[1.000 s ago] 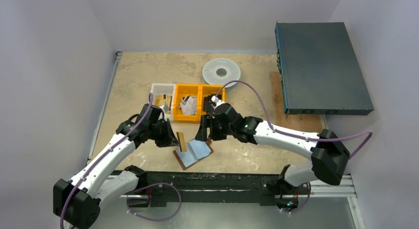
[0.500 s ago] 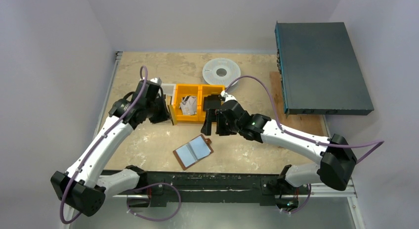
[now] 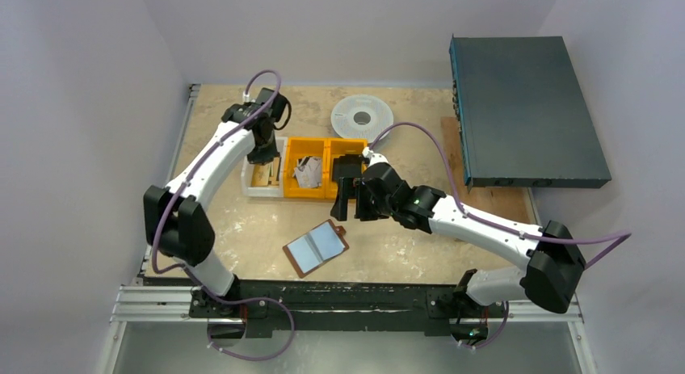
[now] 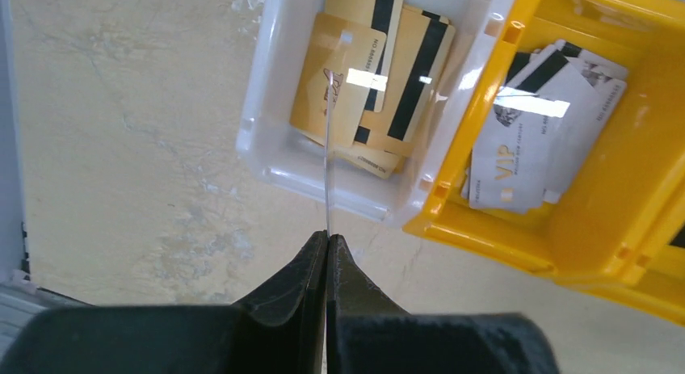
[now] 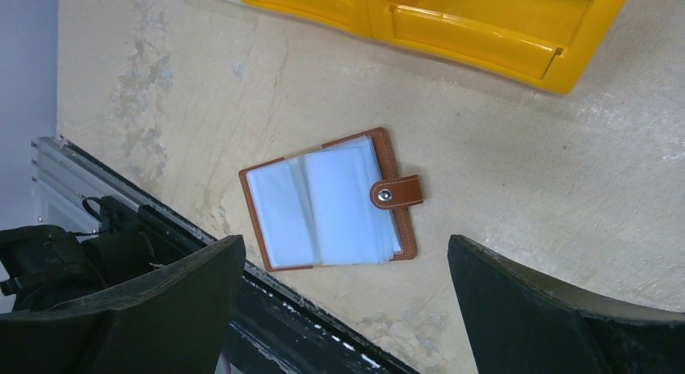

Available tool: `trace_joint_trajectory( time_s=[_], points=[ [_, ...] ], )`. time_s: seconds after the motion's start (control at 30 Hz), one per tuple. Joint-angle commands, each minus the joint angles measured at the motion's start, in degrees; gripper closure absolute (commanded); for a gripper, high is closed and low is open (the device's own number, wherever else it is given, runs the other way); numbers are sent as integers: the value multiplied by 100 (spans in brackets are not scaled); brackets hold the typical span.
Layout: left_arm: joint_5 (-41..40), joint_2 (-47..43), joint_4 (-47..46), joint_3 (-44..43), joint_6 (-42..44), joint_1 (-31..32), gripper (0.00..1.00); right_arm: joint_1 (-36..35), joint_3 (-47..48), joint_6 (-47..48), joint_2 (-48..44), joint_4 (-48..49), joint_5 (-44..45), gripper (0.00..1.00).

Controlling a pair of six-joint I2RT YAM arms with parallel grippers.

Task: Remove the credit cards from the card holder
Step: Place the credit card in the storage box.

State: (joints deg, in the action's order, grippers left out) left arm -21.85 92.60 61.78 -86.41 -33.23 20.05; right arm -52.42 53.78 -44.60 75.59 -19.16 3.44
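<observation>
The card holder [image 3: 317, 246] lies open on the table, brown leather with pale blue sleeves [image 5: 323, 200] and a snap tab. My right gripper [image 3: 346, 200] hovers just behind it, jaws wide open and empty [image 5: 343, 301]. My left gripper [image 3: 262, 152] is at the back, shut on one credit card [image 4: 327, 172], seen edge-on as a thin line. That card hangs over the near wall of a white bin [image 4: 275, 140] holding several gold credit cards [image 4: 380, 59] with black stripes.
Two joined orange bins [image 3: 307, 192] stand right of the white bin; the left one holds whitish VIP cards [image 4: 525, 148]. A white spool [image 3: 362, 115] lies behind them. A large dark box [image 3: 525, 111] sits on a wooden board [image 3: 452, 148] at the far right.
My left arm has carried the card from the card holder back to the white bin. My right gripper has opened wide and drawn slightly right; the holder now lies flat.
</observation>
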Motion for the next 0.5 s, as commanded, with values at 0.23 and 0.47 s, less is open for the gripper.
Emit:
trace_joint_trajectory(
  time_s=[0.23,0.47],
  points=[
    [-640,1274,384,-879,356,-129,100,64,-70,63,-392,59,-10,1],
    [-494,1531,413,-1039,456,-237,89,69,-91,58,-396,-51,40,1]
  ],
)
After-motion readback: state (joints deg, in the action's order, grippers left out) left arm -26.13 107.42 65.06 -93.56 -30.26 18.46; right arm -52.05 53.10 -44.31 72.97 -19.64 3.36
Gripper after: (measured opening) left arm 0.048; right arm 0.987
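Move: The white storage box with the gold cards, where my left hand is taking its card, has its middle about 4 cm ahead, roughly level sideways and some 11 cm below. The yellow compartment with silver cards is beside it, 10 cm to the hand's right and also 4 cm ahead; the open card holder lies 16 cm back and 12 cm right. From my right hand, the white box is around 12 cm ahead and 20 cm left. With the card still pinched on edge, I lower my left hand about 5 cm into the white box, easing some 2 to 3 cm forward and a little left, quick at first and slowing to a near stop. My wrist turns a bit over 10 degrees, so the fingers lean less forward and more to the left; right at the end their tips just begin to part. ##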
